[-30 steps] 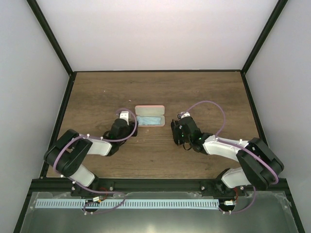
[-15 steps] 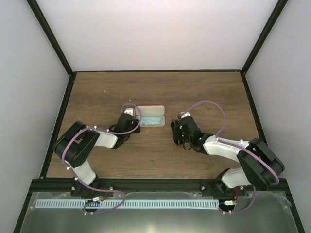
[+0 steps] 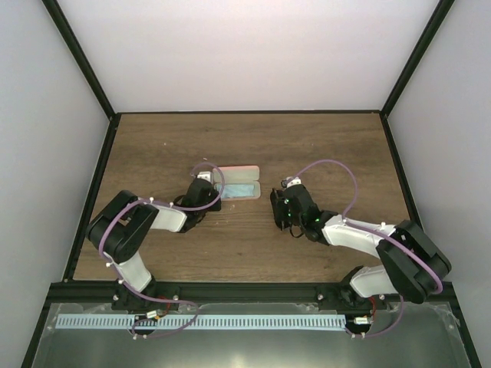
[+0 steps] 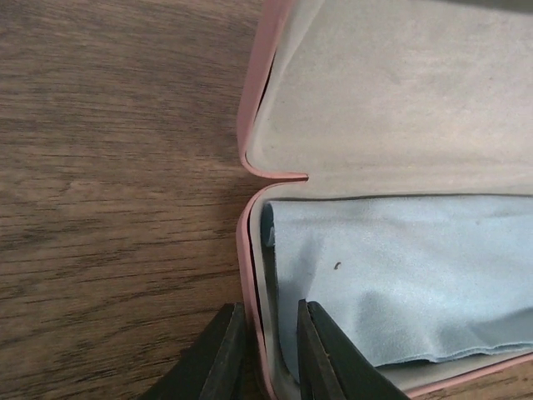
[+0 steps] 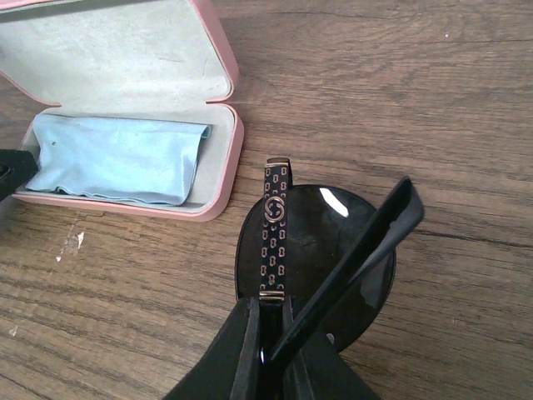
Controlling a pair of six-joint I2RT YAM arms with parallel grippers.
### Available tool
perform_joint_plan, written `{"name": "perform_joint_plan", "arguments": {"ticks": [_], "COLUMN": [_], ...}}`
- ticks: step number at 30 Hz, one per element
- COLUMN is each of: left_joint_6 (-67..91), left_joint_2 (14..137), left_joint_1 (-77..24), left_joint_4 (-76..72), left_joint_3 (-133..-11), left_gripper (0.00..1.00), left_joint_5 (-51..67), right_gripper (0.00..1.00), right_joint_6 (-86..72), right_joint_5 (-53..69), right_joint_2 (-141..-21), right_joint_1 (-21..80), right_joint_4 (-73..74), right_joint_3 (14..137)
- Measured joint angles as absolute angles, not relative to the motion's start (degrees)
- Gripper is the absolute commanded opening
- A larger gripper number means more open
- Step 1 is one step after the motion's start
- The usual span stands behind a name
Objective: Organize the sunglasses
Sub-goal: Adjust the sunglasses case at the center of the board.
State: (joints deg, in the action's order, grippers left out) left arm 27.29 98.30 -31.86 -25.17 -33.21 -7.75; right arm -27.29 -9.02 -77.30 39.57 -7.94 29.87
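Note:
The sunglasses (image 5: 316, 250) have dark lenses and a slim temple arm with a gold pattern. My right gripper (image 5: 266, 333) is shut on them at the folded temple arms and holds them low over the wood, just right of the pink case (image 5: 226, 75). The case lies open with the light blue cloth (image 5: 117, 158) in its near half. My left gripper (image 4: 266, 350) is closed over the case's left end wall (image 4: 246, 250), one finger outside, one inside on the cloth (image 4: 400, 267). In the top view the right gripper (image 3: 281, 208) is right of the case (image 3: 238, 173) and the left gripper (image 3: 212, 198) is at its left end.
The case sits mid-table on the brown wooden tabletop (image 3: 322, 146). White walls with black frame posts (image 3: 90, 92) enclose the table on three sides. Purple cables (image 3: 337, 165) loop above both arms.
The left gripper moved up and right to the case's left end and closed over its wall, then stayed. The case shifted slightly. The right gripper with the sunglasses barely moved.

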Motion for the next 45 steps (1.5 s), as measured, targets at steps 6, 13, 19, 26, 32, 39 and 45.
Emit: {"name": "perform_joint_plan", "arguments": {"ticks": [6, 13, 19, 26, 32, 39, 45], "left_joint_6": [28.4, 30.3, 32.8, 38.1, 41.2, 41.5, 39.4], "left_joint_2": [98.3, 98.4, 98.4, 98.0, 96.3, 89.1, 79.6], "left_joint_1": [-31.9, -34.6, -38.8, -41.8, -43.5, -43.5, -42.7], "left_joint_4": [-25.2, -25.2, -22.9, -20.3, -17.6, -9.9, -4.9], "left_joint_3": [-33.0, -32.9, -34.0, -34.8, -34.8, -32.7, -32.7], "left_gripper": [0.20, 0.21, 0.21, 0.32, 0.40, 0.43, 0.44], "left_joint_5": [-6.8, -7.3, -9.1, -11.6, -13.0, -15.7, -20.5], "right_gripper": [0.06, 0.06, 0.06, 0.06, 0.06, 0.06, 0.06], "right_joint_6": [-27.3, -27.5, -27.5, -27.7, -28.0, -28.1, -28.1], "right_joint_5": [-9.0, -9.0, -9.0, -8.8, -8.8, -8.8, -8.8], "right_joint_2": [-76.4, -76.2, -76.2, -75.9, -73.8, -73.5, -73.5], "right_joint_1": [39.6, 39.6, 39.6, 39.6, 39.6, 39.6, 39.6], "right_joint_4": [-7.9, -8.0, -8.0, -8.2, -8.2, -8.2, -8.2], "right_joint_3": [29.8, 29.8, 29.8, 29.3, 28.1, 28.1, 28.1]}}
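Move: Right at the left fingertips, which straddle the left end wall of the open sunglasses case near its front corner, the case's middle lies about 5 cm ahead and 7 cm to the right, at roughly fingertip height. The blue cloth in its tray is some 3 cm ahead and 8 cm right; the sunglasses in the right gripper hang about 20 cm right and 4 cm back. From the right hand the case is some 10 cm ahead, 13 cm left and 6 cm below. Dragging the sunglasses case by its left end wall, the left hand stays low and draws back about 4 cm and right about 5 cm, one finger outside the wall and one inside. The fingers then open wider, and the hand backs a bit more, swings left off the end wall some 4 cm and lifts about 6 cm clear. ##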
